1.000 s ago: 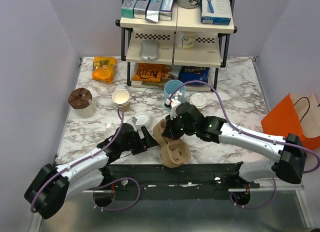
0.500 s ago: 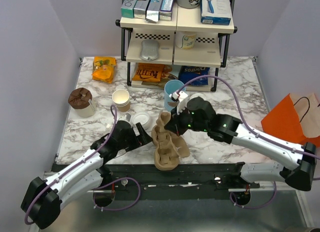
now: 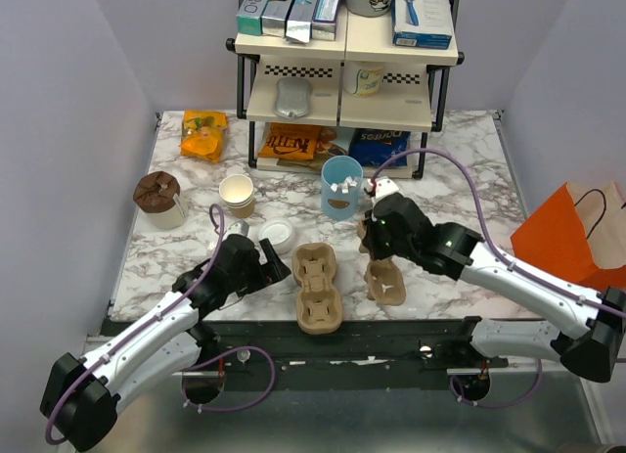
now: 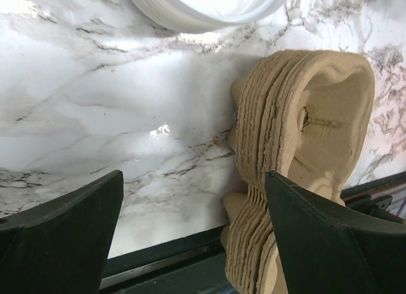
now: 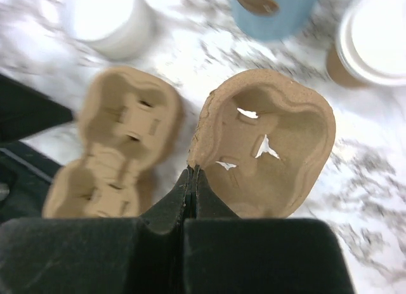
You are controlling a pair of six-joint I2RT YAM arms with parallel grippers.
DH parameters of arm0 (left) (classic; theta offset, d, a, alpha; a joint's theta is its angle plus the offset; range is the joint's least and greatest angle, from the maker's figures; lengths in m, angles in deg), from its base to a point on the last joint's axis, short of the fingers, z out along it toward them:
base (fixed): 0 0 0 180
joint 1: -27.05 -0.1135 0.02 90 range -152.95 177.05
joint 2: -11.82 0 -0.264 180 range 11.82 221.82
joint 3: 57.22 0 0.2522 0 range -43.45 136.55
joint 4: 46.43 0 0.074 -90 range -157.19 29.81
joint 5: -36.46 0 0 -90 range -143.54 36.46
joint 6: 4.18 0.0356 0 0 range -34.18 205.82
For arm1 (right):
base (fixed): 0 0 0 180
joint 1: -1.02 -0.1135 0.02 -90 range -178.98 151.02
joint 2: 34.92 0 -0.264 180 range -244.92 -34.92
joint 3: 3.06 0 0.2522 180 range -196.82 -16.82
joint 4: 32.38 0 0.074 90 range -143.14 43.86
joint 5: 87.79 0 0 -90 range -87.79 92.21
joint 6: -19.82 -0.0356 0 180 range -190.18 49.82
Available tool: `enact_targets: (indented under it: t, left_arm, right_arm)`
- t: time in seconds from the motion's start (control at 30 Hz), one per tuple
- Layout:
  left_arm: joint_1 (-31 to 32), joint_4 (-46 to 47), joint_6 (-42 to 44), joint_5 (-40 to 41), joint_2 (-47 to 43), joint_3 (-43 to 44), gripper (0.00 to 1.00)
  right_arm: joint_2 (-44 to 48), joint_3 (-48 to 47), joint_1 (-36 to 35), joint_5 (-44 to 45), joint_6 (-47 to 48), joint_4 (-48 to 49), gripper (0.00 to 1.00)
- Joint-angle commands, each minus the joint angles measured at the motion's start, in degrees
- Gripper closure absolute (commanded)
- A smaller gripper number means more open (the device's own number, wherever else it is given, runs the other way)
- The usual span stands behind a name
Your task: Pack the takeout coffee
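The takeout coffee (image 5: pixel 375 39), a tan cup with a white lid, shows at the upper right of the right wrist view; in the top view my right arm hides it. My right gripper (image 5: pixel 192 173) (image 3: pixel 377 252) is shut on the rim of a single pulp cup carrier (image 5: pixel 273 151) (image 3: pixel 385 281) and holds it well over the table. A stack of cup carriers (image 3: pixel 316 289) (image 4: pixel 298 135) lies to its left. My left gripper (image 3: pixel 278 267) (image 4: pixel 196 237) stands wide open, just left of the stack.
A light-blue cup (image 3: pixel 340 187) with white packets stands behind the carriers. A loose white lid (image 3: pixel 279 235) and an open paper cup (image 3: pixel 236 193) are at the left, a brown-topped cup (image 3: pixel 158 197) further left. A shelf rack (image 3: pixel 342 101) stands at the back, an orange bag (image 3: pixel 572 228) at the right.
My right gripper has pulled one carrier off the stack and carried it to the right. The stack has dropped flat onto the table. My left gripper stays open beside it.
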Motion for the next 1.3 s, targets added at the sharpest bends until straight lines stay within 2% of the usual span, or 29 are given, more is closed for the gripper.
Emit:
enact_targets:
  t: [0.0,0.13,0.17,0.2,0.27,0.3,0.37,0.4,0.47,0.5,0.53,0.6,0.63,0.67,0.73,0.87,0.97,1.27]
  left_arm:
    - [-0.26,-5.59,0.94,5.06,-1.36,2.54,0.01]
    - [-0.26,-8.50,0.94,7.96,-1.98,4.30,0.01]
    - [-0.26,-8.85,0.94,8.49,-2.15,4.56,0.01]
    - [-0.35,-9.21,0.94,8.49,-2.68,4.74,0.01]
    - [-0.26,-9.38,1.03,8.75,-3.29,5.09,0.01]
    - [-0.35,-9.73,1.03,8.84,-3.73,5.09,0.01]
    - [-0.35,-10.09,1.29,9.02,-4.35,5.44,0.01]
    - [-0.35,-10.09,1.38,9.02,-4.87,5.53,0.01]
    - [-0.35,-10.18,1.82,8.85,-5.58,5.80,0.01]
    - [-0.43,-10.35,2.08,8.76,-6.28,5.88,0.01]
    - [-0.35,-10.53,2.17,8.76,-6.72,6.15,0.01]
    - [-0.52,-11.49,2.79,9.02,-7.77,6.59,0.01]
    - [-0.44,-12.02,2.96,9.98,-8.13,7.20,0.01]
    - [-0.44,-12.63,2.88,10.60,-8.39,7.38,0.01]
    - [-0.61,-13.87,2.26,11.91,-9.18,7.73,0.01]
    - [-0.61,-13.96,1.38,11.57,-9.62,7.38,0.01]
    - [-0.70,-13.61,0.86,11.39,-9.71,6.68,0.01]
    - [-1.05,-12.11,-1.16,10.25,-9.97,4.04,0.01]
  right_arm:
    - [-4.05,5.13,1.85,1.24,-2.11,0.54,0.99]
    - [-9.58,6.38,2.64,0.00,-2.46,4.06,0.99]
    - [-10.73,6.03,2.82,0.00,-2.28,3.98,0.96]
    - [-11.61,5.67,2.82,0.00,-2.28,3.98,0.80]
    - [-12.59,4.54,2.91,-0.35,-1.06,4.15,0.67]
    - [-12.42,4.27,2.91,-0.52,-0.53,4.33,0.55]
    - [-9.89,4.00,2.82,-2.89,3.40,6.25,0.42]
    - [-8.91,4.17,2.82,-4.29,5.34,7.13,0.31]
    - [-4.97,4.53,2.82,-10.52,12.96,10.81,0.22]
    - [-3.64,5.40,2.82,-13.33,16.32,12.40,0.10]
    - [-1.97,6.19,2.82,-21.01,20.00,14.24,0.00]
    - [1.89,7.60,2.56,-28.69,30.02,19.61,0.00]
    - [2.87,9.34,2.30,-36.74,33.37,21.10,0.00]
    - [3.57,10.32,1.77,-39.52,37.40,25.03,0.00]
    - [2.80,10.94,1.77,-48.89,43.04,24.72,0.00]
    - [-5.89,4.82,-1.12,-49.14,56.57,12.02,0.00]
    - [-12.40,1.03,-2.01,-46.93,60.20,8.91,0.00]
    - [-24.18,-2.59,-4.12,-45.36,59.77,8.99,0.00]
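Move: The right hand holds a single cup carrier in the air. The bare spot it is bound for lies about 5 cm back from this hand, neither left nor right, some 14 cm below. The carrier stack is roughly 12 cm left and 7 cm back; the lidded cup stands 12 cm ahead and 3 cm right, the blue tumbler 14 cm ahead and 7 cm left. From the open left hand, that spot is some 22 cm right and 4 cm back. Still pinching the loose carrier, the right hand lowers it about 10 cm to the table right of the stack and opens wide, letting go. It rises clear, swings left and back while turning some 75 degrees counter-clockwise, then drops about 9 cm over the stack's middle, fingers open. The left hand, open, eases up and left, away from the stack. ##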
